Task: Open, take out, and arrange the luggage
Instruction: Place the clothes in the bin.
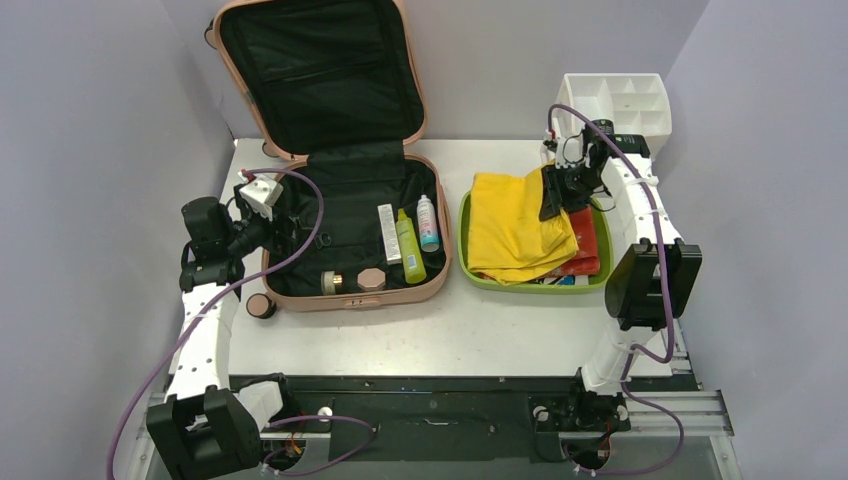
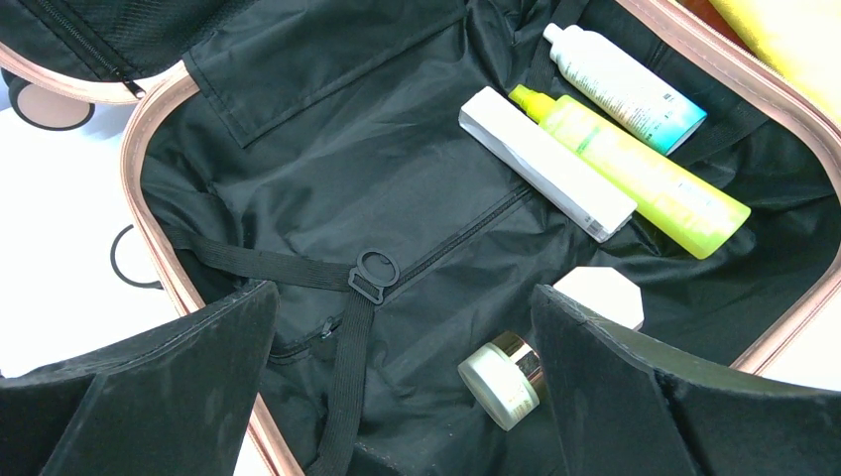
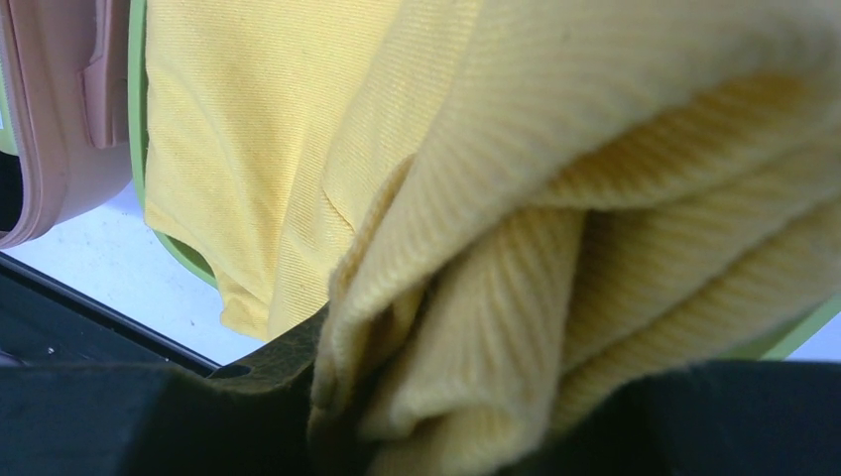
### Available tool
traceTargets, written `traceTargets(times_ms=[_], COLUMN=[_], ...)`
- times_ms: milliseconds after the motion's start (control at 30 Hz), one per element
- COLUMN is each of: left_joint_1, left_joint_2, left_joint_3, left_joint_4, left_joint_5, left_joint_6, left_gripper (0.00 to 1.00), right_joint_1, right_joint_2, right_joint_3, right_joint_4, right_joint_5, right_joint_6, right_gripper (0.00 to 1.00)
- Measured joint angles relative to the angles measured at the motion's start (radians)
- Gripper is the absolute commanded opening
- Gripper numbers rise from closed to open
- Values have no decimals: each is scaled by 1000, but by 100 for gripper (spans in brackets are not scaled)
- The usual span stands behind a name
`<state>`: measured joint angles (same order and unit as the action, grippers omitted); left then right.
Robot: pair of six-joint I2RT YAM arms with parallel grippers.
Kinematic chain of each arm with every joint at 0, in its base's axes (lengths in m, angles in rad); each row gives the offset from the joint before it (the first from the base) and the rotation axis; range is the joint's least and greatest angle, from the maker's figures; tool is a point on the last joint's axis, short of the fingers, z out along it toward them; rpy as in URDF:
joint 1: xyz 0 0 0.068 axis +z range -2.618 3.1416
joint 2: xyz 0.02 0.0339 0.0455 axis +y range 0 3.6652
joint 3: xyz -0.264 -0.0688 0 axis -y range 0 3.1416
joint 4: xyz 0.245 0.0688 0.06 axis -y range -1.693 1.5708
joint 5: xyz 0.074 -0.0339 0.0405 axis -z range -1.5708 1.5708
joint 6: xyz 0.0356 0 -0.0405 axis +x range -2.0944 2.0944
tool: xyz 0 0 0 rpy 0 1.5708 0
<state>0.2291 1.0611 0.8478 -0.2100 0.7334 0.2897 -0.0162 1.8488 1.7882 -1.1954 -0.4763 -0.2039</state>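
Observation:
The salmon-pink luggage [image 1: 350, 297] lies open on the table with its lid propped up at the back. On its black lining lie a white box [image 2: 545, 162], a lime-green bottle [image 2: 635, 169], a white and teal bottle [image 2: 620, 84], a gold-banded jar [image 2: 501, 380] and an octagonal jar [image 2: 600, 295]. My left gripper [image 1: 270, 215] hangs open over the luggage's left side, and in the left wrist view the gripper [image 2: 405, 332] holds nothing; the gold-banded jar lies by its right finger. My right gripper [image 1: 556, 200] is shut on a fold of yellow cloth [image 3: 476, 248] over the green tray [image 1: 470, 262].
A white compartmented organizer [image 1: 625, 105] stands at the back right corner. Red fabric [image 1: 588, 245] lies in the tray under the yellow cloth [image 1: 510, 230]. A caster wheel [image 1: 261, 306] sticks out at the luggage's front left corner. Walls close in on both sides.

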Motion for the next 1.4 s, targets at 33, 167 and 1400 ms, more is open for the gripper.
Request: traceTargets(times_ms=[33, 167, 1400], left_joint_1=[0, 0, 0], left_joint_2=[-1, -3, -12], left_joint_3=[0, 0, 0], left_joint_4=[0, 0, -6], left_joint_5=[0, 0, 2], left_joint_6=[0, 0, 0], left_gripper=[96, 96, 96], right_joint_1=[-2, -3, -35], right_joint_2=[0, 0, -296], right_joint_3=[0, 2, -27], right_joint_4=[-2, -13, 209], right_joint_5=[2, 13, 474], right_joint_6=[-2, -6, -48], right_gripper=[0, 0, 70])
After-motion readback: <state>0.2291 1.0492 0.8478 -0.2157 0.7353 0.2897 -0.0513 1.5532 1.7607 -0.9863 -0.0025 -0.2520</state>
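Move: Over the green bin, the right hand still pinches the yellow cloth; the bin's middle lies about 4 cm back, 1 cm to the right and 12 cm below. The white bottle in the suitcase is some 23 cm left, 1 cm back and 14 cm down; the white drawers stand roughly 14 cm ahead and 13 cm right, 3 cm lower. From the left hand the bin is level ahead, about 49 cm right, 17 cm down. Drawing the pinched edge of the yellow cloth slowly to the right, about 3 cm over the bin, the right hand then opens wide and lets go, sweeping on faster to the right and sinking slightly. It then rises some 10 cm clear, in front of the drawers, while the fingers swing from slanting left to pointing forward and down. ##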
